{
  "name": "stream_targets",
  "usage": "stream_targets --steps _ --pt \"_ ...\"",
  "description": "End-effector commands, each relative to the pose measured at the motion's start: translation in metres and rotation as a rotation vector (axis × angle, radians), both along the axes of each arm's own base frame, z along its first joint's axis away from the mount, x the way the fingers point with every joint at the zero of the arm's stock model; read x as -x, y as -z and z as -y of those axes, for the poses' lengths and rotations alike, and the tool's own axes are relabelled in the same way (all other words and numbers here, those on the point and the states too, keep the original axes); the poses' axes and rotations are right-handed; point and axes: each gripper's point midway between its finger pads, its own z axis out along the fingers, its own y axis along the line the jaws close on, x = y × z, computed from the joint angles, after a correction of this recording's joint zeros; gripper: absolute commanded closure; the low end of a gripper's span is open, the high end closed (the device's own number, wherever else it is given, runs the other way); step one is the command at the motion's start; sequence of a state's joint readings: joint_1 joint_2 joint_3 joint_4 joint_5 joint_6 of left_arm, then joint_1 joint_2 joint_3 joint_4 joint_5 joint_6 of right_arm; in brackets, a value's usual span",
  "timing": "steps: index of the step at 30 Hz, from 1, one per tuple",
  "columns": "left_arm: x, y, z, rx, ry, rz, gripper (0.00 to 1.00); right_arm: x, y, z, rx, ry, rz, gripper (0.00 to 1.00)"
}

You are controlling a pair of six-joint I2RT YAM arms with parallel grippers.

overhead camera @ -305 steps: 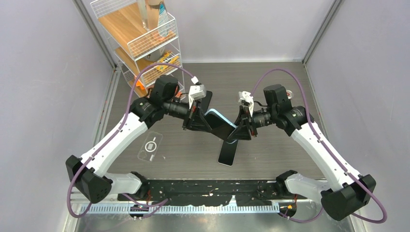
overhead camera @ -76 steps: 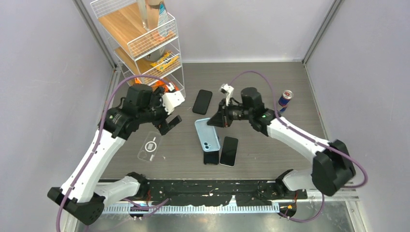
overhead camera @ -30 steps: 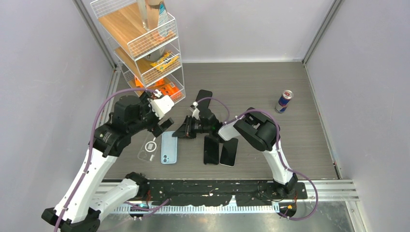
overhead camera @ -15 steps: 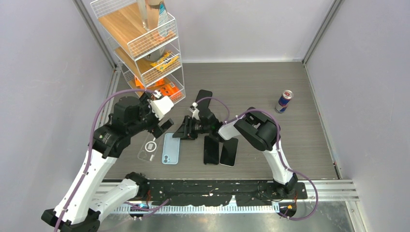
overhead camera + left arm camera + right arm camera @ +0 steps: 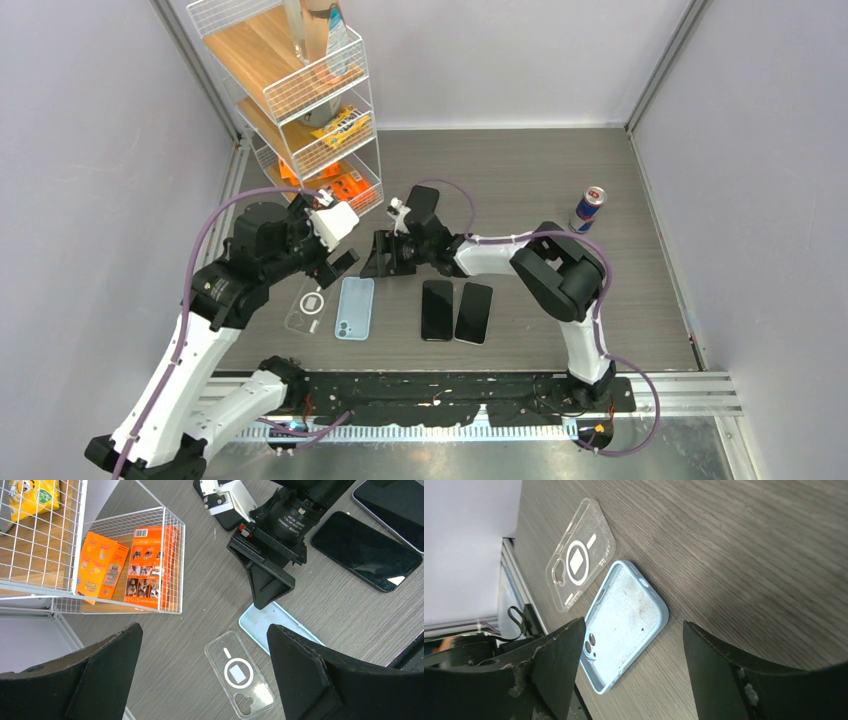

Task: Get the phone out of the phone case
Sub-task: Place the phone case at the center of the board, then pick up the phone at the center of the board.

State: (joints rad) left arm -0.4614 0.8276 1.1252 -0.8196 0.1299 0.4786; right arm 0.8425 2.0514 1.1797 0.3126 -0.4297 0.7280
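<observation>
An empty light blue phone case (image 5: 354, 308) lies open side up on the table; it shows in the right wrist view (image 5: 626, 625) and partly in the left wrist view (image 5: 272, 627). Two black phones (image 5: 437, 309) (image 5: 474, 312) lie side by side to its right, screens up. A third black phone (image 5: 428, 205) lies farther back, mostly hidden by the right arm. My right gripper (image 5: 381, 257) is open and empty just behind the blue case. My left gripper (image 5: 337, 272) is open and empty, above the clear case (image 5: 309, 304).
A clear case with a white ring (image 5: 241, 674) lies left of the blue one, and shows in the right wrist view (image 5: 579, 559). A wire shelf rack (image 5: 300, 90) with orange boxes (image 5: 125, 565) stands at the back left. A drink can (image 5: 588, 208) stands at the back right.
The blue case was set down on the table left of the two phones and released. My right gripper has since drawn back and up a little; the left arm barely moved.
</observation>
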Motion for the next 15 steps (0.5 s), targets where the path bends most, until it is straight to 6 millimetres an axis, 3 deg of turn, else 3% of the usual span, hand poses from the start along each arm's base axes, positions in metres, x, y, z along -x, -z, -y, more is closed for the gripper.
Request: stream_targets --steps 1,6,7,11,15 --pt "-0.002 -0.012 0.004 0.043 0.006 0.038 0.01 -0.015 -0.040 0.005 0.047 -0.009 0.185 0.21" --pt "-0.002 -0.014 0.004 0.059 -0.003 0.044 0.01 -0.024 -0.065 0.015 0.098 -0.016 0.329 0.02" --pt "-0.002 -0.014 0.004 0.060 -0.006 0.044 0.01 -0.028 -0.079 0.016 0.093 -0.012 0.366 0.01" --pt "-0.006 -0.012 0.005 0.074 -0.022 0.045 0.01 -0.043 -0.103 0.031 0.184 0.007 0.500 0.05" --pt "-0.017 -0.003 0.009 0.096 -0.050 0.025 0.01 -0.067 -0.113 0.056 0.304 0.128 0.588 0.05"
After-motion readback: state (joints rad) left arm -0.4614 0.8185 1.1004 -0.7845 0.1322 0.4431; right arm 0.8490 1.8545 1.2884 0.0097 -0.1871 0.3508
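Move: The blue phone case, already let go and lying on the table, has its middle about 11 cm back from the right hand, 3 cm to its left and 3 cm below. The clear case lies 10 cm farther left, level with the blue one. The nearer bare phone is some 12 cm back and 15 cm right of the hand, the black phone about 12 cm ahead and 12 cm right. From the left hand the blue case is roughly 8 cm back, 3 cm right and 25 cm below. The blue case stays behind, untouched, as the empty right hand lifts away from it, slowly at first and then faster. The hand rises about 7 cm while drifting forward and to the right by 3 to 4 cm each, in the direction of the black phone. Its fingers spread from mostly open to fully open, and the wrist rolls some 25 degrees with the fingertips dipping more steeply. ##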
